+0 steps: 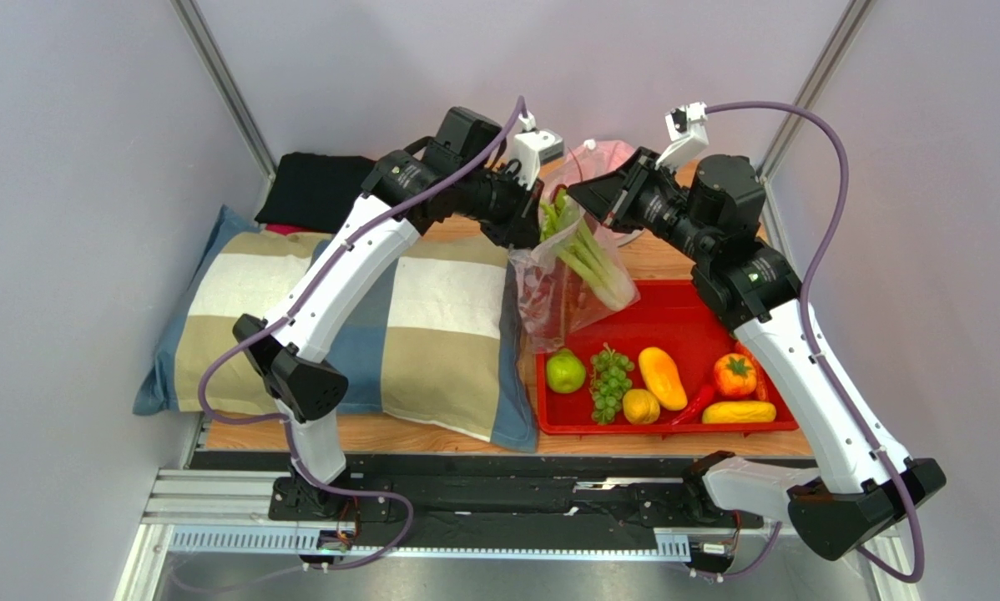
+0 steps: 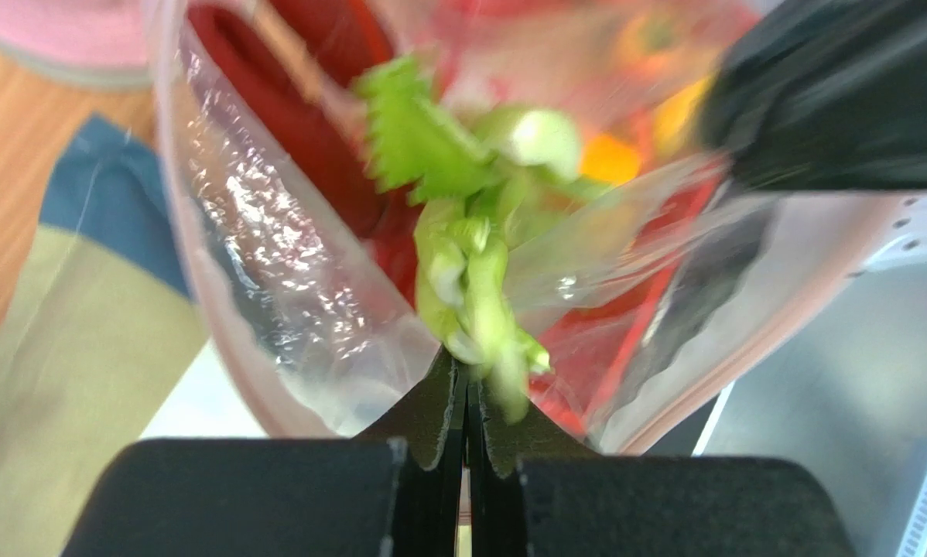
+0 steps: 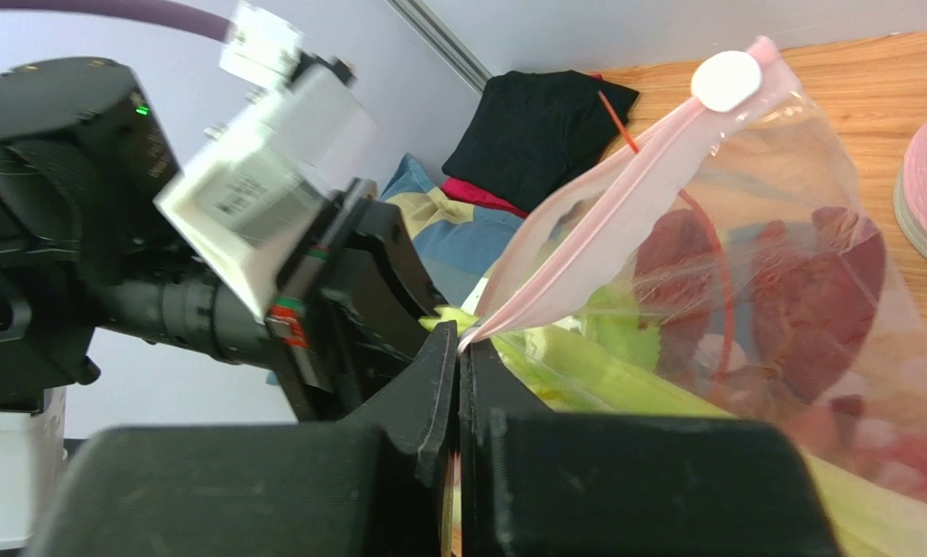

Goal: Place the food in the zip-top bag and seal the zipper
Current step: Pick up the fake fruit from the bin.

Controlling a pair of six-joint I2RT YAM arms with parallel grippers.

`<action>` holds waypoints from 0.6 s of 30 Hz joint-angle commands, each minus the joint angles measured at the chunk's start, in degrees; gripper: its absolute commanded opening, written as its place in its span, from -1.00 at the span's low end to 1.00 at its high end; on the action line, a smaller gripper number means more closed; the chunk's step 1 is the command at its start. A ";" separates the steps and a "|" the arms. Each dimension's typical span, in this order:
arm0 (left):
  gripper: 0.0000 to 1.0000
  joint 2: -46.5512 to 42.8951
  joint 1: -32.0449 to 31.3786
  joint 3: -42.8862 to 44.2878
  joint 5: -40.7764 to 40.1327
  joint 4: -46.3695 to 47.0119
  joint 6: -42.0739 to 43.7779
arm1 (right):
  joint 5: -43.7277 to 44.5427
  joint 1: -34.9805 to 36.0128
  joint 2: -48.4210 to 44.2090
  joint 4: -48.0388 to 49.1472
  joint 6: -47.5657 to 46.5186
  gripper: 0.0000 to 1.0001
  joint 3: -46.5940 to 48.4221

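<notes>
The clear zip-top bag [image 1: 545, 301] hangs between my two grippers above the red tray's far left corner. My left gripper [image 1: 524, 219] [image 2: 468, 369] is shut at the celery's leafy tip. My right gripper [image 1: 578, 198] [image 3: 459, 342] is shut on the pink zipper [image 3: 619, 197] strip. The pale green celery [image 1: 593, 261] [image 2: 468, 255] [image 3: 596, 371] lies inside the bag, leafy end up at the mouth. Dark red shapes [image 3: 811, 290] show through the bag wall; I cannot tell what they are. A green apple [image 1: 565, 371] and a grape bunch [image 1: 610, 382] lie in the tray.
The red tray [image 1: 681, 313] also holds a tomato [image 1: 735, 373], an orange mango [image 1: 662, 376] and yellow pieces. A checked pillow [image 1: 380, 326] lies left of it, a black cloth [image 1: 317, 188] at the back left, and a pink hat [image 1: 608, 157] behind the bag.
</notes>
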 commanded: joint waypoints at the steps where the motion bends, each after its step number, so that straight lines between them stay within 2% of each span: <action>1: -1.00 -0.48 -0.48 -0.43 -4.33 -9.92 6.16 | 0.06 0.35 -0.62 6.39 0.94 -1.00 3.79; 4: -1.00 -0.38 -0.48 -0.25 -5.47 -14.22 10.72 | 1.03 0.35 -0.62 6.21 -0.11 -1.00 4.13; 5: -0.94 -0.64 -0.48 -0.25 -3.73 -14.84 11.60 | 1.21 0.35 -0.62 6.21 -0.38 -1.00 4.14; 8: -0.46 -4.68 -0.40 -2.00 2.49 -13.27 13.81 | 1.21 0.26 -0.62 6.04 -1.17 -1.00 3.88; 9: -0.19 -5.82 -0.40 -3.14 3.57 -10.66 13.72 | 1.30 0.35 -0.71 6.03 -1.35 -1.00 3.53; 12: 0.17 -9.78 -0.22 -3.33 5.16 -5.82 12.76 | 1.21 0.35 -0.79 5.95 -2.05 -1.00 3.00; 14: 0.29 -11.19 0.83 -2.37 6.30 -4.13 11.27 | 0.95 0.35 -0.71 5.95 -2.14 -1.00 2.47; 18: 0.39 -12.07 3.73 1.24 8.76 -1.76 9.94 | -0.02 0.35 -0.53 6.12 -2.40 -1.00 2.29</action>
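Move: The celery, half in the zip-top bag, has its middle about 3 cm back, 7 cm right and 8 cm below the shut left fingers. The bag's middle lies some 5 cm back, 5 cm right and 12 cm below them, and the green apple in the bin 21 cm back, 6 cm right, far lower. From the right hand, still pinching the bag's rim, the celery lies about 9 cm back, 3 cm right and 12 cm below. Left hand pushes the celery down some 3 cm, moving back and left, then opens and rises about 6 cm. ##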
